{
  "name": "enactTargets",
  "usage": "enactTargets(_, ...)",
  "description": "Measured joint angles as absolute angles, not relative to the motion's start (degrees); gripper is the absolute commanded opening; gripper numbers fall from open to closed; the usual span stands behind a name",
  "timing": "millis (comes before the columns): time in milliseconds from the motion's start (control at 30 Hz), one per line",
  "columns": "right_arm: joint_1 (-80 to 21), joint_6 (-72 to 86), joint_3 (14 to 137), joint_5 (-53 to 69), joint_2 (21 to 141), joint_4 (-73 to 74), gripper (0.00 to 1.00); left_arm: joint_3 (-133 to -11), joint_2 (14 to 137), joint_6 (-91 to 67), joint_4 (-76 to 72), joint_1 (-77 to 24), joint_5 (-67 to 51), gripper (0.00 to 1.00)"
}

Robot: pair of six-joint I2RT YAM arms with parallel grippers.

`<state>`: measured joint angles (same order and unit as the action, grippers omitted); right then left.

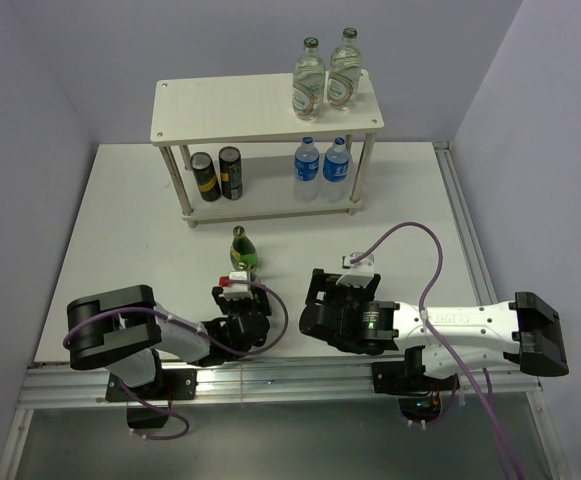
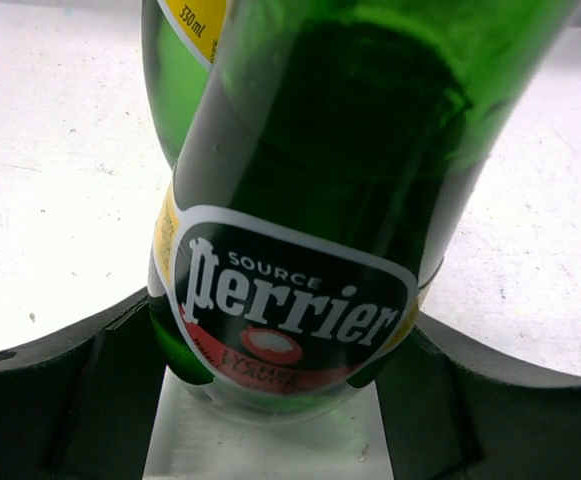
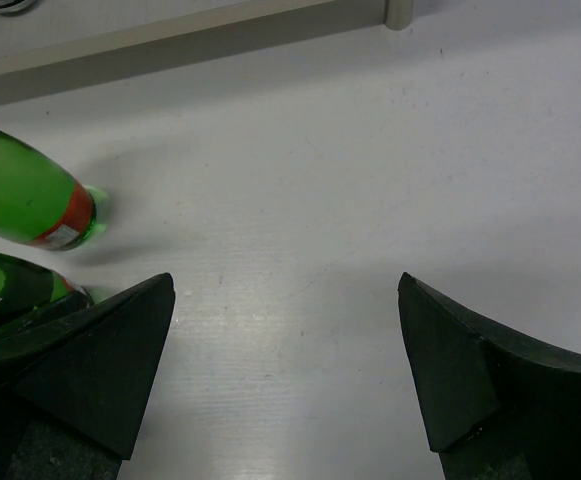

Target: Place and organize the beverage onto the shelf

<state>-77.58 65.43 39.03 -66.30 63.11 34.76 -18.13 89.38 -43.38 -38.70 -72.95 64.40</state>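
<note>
A green Perrier bottle stands on the table in front of the shelf. In the left wrist view the bottle fills the space between my black fingers, which press on its lower sides. My left gripper is shut on it. More green glass with a yellow label shows right behind it. My right gripper hangs well above bare table to the right, open and holding nothing. Green bottle glass shows at the left edge of the right wrist view.
The shelf's top board holds two clear glass bottles at its right end. On the lower board stand two dark cans on the left and two blue-labelled water bottles on the right.
</note>
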Motion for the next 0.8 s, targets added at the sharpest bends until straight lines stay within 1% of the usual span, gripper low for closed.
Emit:
enactTargets(67,-77.6,65.0,38.9,-66.3,63.1,34.3,1.00,-18.2,89.6,-42.9,-39.2,-72.5,64.3,0.17)
enactTargets(100,-77.6,64.8,38.9,-66.3,63.1,34.0,1.00,-18.2,89.6,-42.9,-39.3,-72.4,64.3,0.07)
enactTargets(133,-77.6,64.8,38.9,-66.3,63.1,33.9,1.00,-18.2,89.6,-42.9,-39.2,-72.3,64.3,0.02)
enactTargets(167,-77.6,64.6,38.9,-66.3,63.1,33.8,1.00,-18.3,89.6,-42.9,-38.9,-72.2,64.3,0.00)
enactTargets(267,-77.5,64.6,38.9,-66.3,63.1,33.6,1.00,-19.2,89.3,-43.9,-36.3,-72.2,64.5,0.00)
enactTargets(367,-77.5,64.6,38.9,-66.3,63.1,33.6,1.00,-20.9,87.5,-46.0,-29.5,-72.1,63.9,0.00)
enactTargets(533,-77.5,64.4,38.3,-66.3,62.5,33.2,1.00,-23.0,80.6,-47.5,-14.7,-72.0,60.8,0.00)
enactTargets(667,-77.5,64.1,37.9,-66.3,62.3,32.9,1.00,-24.9,74.7,-46.6,-6.9,-71.9,59.6,0.00)
enactTargets(800,-77.5,64.0,37.9,-66.3,62.2,32.5,1.00,-26.6,69.9,-45.1,-2.7,-71.9,59.8,0.00)
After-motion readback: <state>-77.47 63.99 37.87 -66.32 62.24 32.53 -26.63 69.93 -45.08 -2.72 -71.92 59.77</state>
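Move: My left hand already has the near green bottle between its fingers. It is bound for the shelf, whose middle lies about 27 cm ahead, 4 cm to the right and some 10 cm higher. The far green bottle stands about 8 cm straight ahead, a shade left. The cans on the lower board are about 27 cm ahead and 8 cm left. From my right hand the near green bottle is roughly 22 cm left and 2 cm ahead, with its middle about 6 cm lower. Keeping the near green bottle pinched low on its sides, I hold my left hand almost still at first. I then ease it about 1 cm back and left, away from the far bottle, and raise it some 5 cm, mostly late and quickening. The wrist tips about 5 degrees nose-down and lifts its left side as much; the fingers don't change. ##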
